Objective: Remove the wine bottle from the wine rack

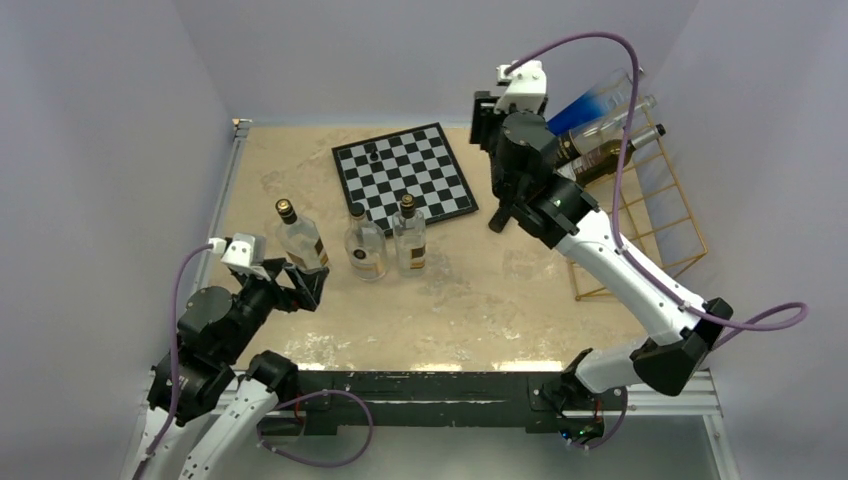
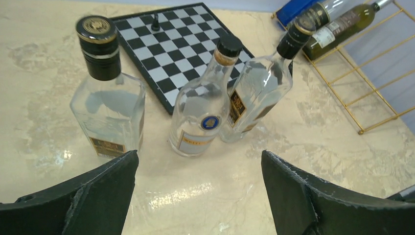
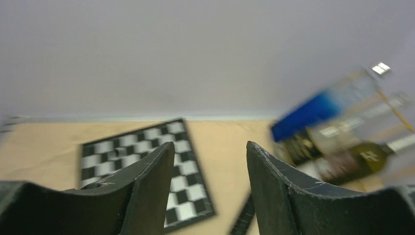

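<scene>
The gold wire wine rack stands at the table's right side and also shows in the left wrist view. Three bottles lie on its far end: a blue-labelled clear one, a clear one and a dark wine bottle, which also shows in the left wrist view and, blurred, in the right wrist view. My right gripper is open and empty, raised left of the rack's bottles and pointing at the back wall. My left gripper is open and empty, well above the table.
Three clear liquor bottles stand mid-table: a square one just beyond my left gripper, a round one and a tall one. A chessboard with one black piece lies behind them. Walls close in on three sides.
</scene>
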`<action>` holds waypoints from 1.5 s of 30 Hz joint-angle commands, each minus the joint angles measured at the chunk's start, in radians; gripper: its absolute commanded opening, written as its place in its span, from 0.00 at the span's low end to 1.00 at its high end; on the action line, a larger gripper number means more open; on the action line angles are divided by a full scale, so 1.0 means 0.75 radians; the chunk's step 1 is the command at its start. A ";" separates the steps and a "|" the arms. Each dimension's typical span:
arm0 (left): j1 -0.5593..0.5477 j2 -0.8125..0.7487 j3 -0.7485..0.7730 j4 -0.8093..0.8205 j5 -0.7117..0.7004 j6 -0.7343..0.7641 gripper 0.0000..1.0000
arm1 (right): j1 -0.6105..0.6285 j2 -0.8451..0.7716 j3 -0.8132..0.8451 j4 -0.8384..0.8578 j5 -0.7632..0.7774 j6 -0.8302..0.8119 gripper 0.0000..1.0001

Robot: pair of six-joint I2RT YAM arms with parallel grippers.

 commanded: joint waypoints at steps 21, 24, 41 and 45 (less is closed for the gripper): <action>-0.003 -0.198 -0.040 0.070 0.072 0.035 0.98 | -0.982 0.585 0.263 -0.270 0.423 0.409 0.58; -0.003 -0.239 -0.045 0.071 0.035 0.027 0.98 | -1.004 0.676 0.353 -0.285 0.450 0.415 0.58; -0.002 -0.260 -0.042 0.057 -0.045 0.006 0.98 | -1.159 0.947 0.525 -0.424 0.421 0.722 0.57; -0.003 -0.247 -0.042 0.052 -0.037 0.004 0.98 | -1.196 0.948 0.507 -0.429 0.421 0.754 0.57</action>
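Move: The green wine bottle on the rack lies about 13 cm ahead of the right hand, 35 cm to its right and 31 cm below. The clear bottle sits some 8 cm beyond it, the blue bottle about 15 cm beyond; the microphone lies on the table roughly 22 cm to its left and 4 cm nearer. From the left hand the wine bottle is about 32 cm ahead, 62 cm right and 13 cm below. Right hand sweeps some 40 cm right, down and forward towards the wine bottle's neck, swinging 70 degrees clockwise. ##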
